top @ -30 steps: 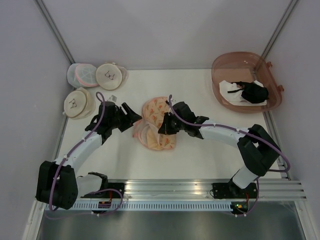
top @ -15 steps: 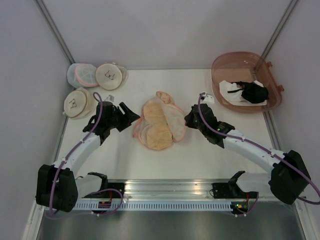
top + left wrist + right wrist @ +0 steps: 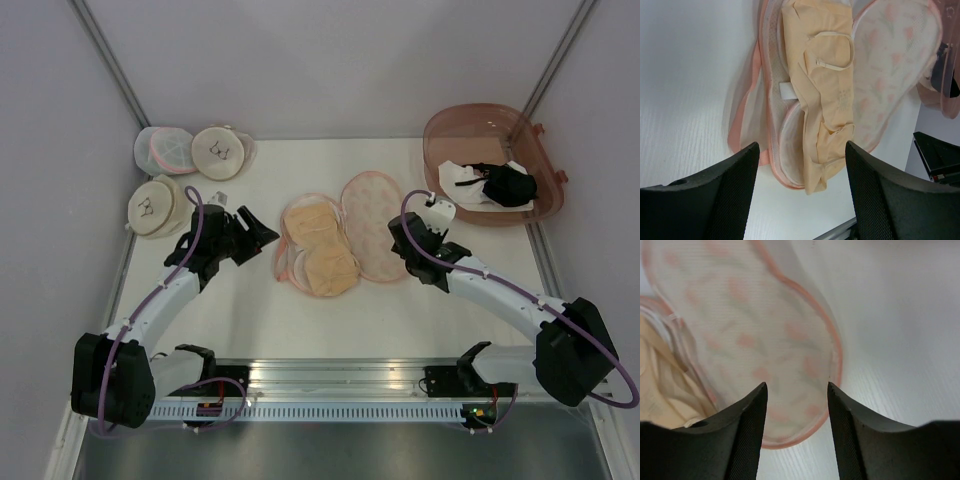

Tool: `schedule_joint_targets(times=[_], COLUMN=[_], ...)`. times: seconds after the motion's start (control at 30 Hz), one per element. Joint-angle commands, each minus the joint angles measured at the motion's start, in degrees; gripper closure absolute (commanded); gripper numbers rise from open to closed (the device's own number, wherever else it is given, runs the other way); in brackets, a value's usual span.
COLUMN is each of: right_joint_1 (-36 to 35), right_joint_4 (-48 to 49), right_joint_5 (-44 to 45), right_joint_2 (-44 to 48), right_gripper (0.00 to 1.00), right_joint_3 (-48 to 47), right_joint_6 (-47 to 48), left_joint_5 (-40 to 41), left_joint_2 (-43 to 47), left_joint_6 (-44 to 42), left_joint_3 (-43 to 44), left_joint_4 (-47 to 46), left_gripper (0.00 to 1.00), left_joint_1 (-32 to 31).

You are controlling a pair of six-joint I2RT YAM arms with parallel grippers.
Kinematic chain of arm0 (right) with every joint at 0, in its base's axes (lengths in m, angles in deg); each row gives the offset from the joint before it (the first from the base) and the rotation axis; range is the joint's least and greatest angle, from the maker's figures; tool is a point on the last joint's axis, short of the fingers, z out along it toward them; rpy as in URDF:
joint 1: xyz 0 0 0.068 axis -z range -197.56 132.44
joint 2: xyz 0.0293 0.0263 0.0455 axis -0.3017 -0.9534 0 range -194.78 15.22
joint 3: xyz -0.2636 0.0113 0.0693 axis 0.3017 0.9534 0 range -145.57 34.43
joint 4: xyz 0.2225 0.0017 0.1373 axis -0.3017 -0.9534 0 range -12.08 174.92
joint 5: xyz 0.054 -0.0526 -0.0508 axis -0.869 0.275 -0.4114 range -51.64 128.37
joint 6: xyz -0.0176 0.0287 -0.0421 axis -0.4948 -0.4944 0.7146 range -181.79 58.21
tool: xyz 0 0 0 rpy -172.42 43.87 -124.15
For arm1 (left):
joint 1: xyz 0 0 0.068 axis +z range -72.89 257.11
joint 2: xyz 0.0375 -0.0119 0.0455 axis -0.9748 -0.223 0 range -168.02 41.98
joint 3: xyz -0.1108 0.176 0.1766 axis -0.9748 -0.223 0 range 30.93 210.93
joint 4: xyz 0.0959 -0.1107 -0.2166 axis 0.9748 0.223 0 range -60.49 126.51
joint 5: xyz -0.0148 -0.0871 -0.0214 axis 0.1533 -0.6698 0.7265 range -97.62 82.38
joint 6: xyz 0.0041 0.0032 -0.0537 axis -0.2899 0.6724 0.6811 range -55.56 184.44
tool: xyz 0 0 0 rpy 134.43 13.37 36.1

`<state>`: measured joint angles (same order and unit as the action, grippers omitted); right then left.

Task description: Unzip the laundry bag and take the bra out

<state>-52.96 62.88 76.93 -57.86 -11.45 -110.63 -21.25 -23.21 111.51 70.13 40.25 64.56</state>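
The peach laundry bag (image 3: 372,225) lies unzipped mid-table, its printed top flap (image 3: 755,325) folded out flat to the right. The beige bra (image 3: 318,245) rests uncovered in the bag's left half (image 3: 771,100), thin strap showing; the bra (image 3: 825,100) takes up the middle of the left wrist view. My right gripper (image 3: 398,240) hovers open over the flap's near right end, and between the spread fingers of that gripper (image 3: 796,385) only the flap lying below shows. My left gripper (image 3: 262,232) stands open just left of the bag; the gripper (image 3: 801,150) holds nothing.
Three round pouches (image 3: 218,152) (image 3: 165,148) (image 3: 155,205) sit at the back left. A brown translucent tub (image 3: 445,130) at the back right holds a white cloth and a black garment (image 3: 508,185). A metal rail (image 3: 400,375) runs along the near edge.
My right gripper carried the bag's top flap over to the right, then opened and let it go. The bra now lies uncovered. The left arm has barely moved.
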Motion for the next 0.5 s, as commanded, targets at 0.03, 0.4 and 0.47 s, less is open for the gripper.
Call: schedule_joint_targets(times=[0.03, 0.4, 0.47], right_joint_1=[-0.2, 1.5, 1.9], right_joint_4=[10.7, 28.8, 30.6], right_joint_5=[-9.4, -49.4, -53.3], right_joint_2=[5.7, -17.6, -21.1], right_gripper=[0.43, 0.43, 0.43], right_joint_3=[2.6, -4.5, -7.3], right_joint_6=[9.2, 20.7, 21.9], left_joint_5=[-0.3, -1.0, -1.0], left_joint_2=[1.7, 3.7, 4.8], left_joint_6=[-1.6, -2.2, -2.3], left_joint_3=[-0.7, -1.0, -1.2], left_joint_4=[0.0, 1.1, 1.5], left_gripper=[0.26, 0.26, 0.26], left_joint_1=[0.3, 0.3, 0.3])
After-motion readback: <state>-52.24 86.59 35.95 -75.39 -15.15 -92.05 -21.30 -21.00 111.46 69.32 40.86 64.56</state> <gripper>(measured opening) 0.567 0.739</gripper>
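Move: From the open right hand, the bra on the unzipped laundry bag lies about 21 cm to the left, 1 cm back and 10 cm below. The bag's main half lies beneath the bra. The opened flap lies between, roughly 9 cm left and 2 cm ahead of the hand. From the left hand, the bra is some 16 cm right, 1 cm back and 12 cm below. The open right hand arcs left about 15 cm towards the bra, rising slightly, then sinking, turning counter-clockwise some 40 degrees. ##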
